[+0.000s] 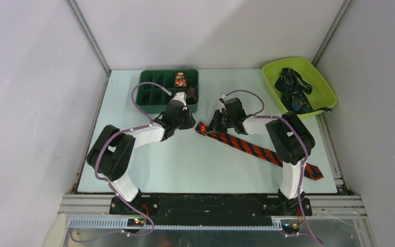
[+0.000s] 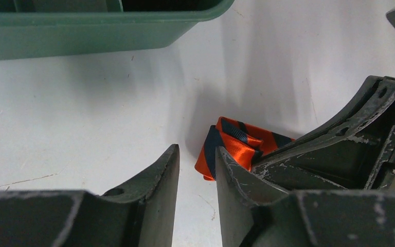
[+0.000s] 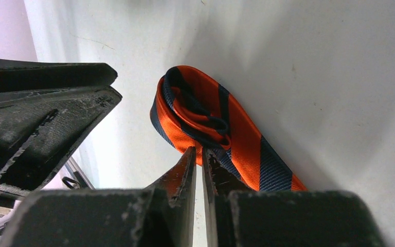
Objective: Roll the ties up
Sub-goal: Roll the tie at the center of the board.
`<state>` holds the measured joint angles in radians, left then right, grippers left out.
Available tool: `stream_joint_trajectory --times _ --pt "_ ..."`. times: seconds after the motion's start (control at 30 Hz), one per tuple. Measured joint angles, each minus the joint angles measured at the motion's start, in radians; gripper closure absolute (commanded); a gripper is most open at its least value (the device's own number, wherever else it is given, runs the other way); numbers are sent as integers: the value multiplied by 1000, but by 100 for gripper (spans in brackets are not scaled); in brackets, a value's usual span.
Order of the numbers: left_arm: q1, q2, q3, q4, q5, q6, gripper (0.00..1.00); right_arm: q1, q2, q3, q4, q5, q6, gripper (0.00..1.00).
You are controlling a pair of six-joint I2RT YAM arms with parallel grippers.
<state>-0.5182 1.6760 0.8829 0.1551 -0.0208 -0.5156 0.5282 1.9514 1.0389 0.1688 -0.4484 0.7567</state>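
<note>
A red-orange tie (image 1: 257, 151) with dark diagonal stripes lies slanted across the table, its far left end folded over into a small loop (image 3: 195, 110). My right gripper (image 3: 199, 151) has its jaws nearly together, pinching the edge of that folded end; from above it sits at the tie's left tip (image 1: 212, 126). My left gripper (image 2: 196, 154) stands open just left of the fold (image 2: 231, 146), nothing between its fingers; from above it is beside the right one (image 1: 189, 122). Dark navy ties (image 1: 293, 90) lie heaped in the lime bin.
A dark green divided tray (image 1: 143, 92) stands close behind the left gripper, its wall (image 2: 82, 33) near in the left wrist view; a small rolled tie (image 1: 180, 80) sits in one cell. The lime bin (image 1: 320, 77) is at the back right. The tie's wide end reaches the table's right edge.
</note>
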Motion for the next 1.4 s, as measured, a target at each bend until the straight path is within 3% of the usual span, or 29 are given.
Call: stream_joint_trajectory --times 0.4,0.77,0.83,1.0,1.1,1.2,1.4 --pt "0 0 -9 0 2 -7 65 1 14 21 -3 5 -5 87" --pt "23 -21 -54 -2 2 -9 64 3 -72 31 -66 41 -88 74" --pt "30 -37 -59 -3 2 -11 64 3 -104 39 -74 46 -122 69" --pt "48 -105 -69 -9 -6 -26 63 4 -134 95 -101 53 -257 38" --pt "59 -164 -90 -18 -24 -42 62 16 -132 134 -153 64 -370 29" --pt "80 -225 -127 -28 -42 -61 61 51 -110 196 -219 95 -489 11" --pt "132 -343 -210 -88 -106 -100 58 123 -50 272 -322 153 -711 4"
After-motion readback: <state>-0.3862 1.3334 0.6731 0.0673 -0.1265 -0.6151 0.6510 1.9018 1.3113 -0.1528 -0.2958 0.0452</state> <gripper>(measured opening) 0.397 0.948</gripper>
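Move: The tie's small roll lies about 2 cm left of the right hand, 1 cm farther out and 1 cm lower. From that hand, the green box's middle is some 16 cm ahead and 16 cm left, and the dark rolled tie inside it about 15 cm ahead and 7 cm left. From the left hand, the roll is about 3 cm right, level with it and 2 cm below; the box stands about 14 cm ahead and 11 cm left. The tie's roll is first kept between the nearly still hands; then the right fingertips come free of its right side, rise about 7 cm and edge forward. The right wrist rolls some 45 degrees counter-clockwise while the fingers spread nearly wide, before the hand eases left and about 2 cm down to straddle the roll from above. The left hand lifts and swings about 9 cm left, away from the roll, its opening unchanged. ##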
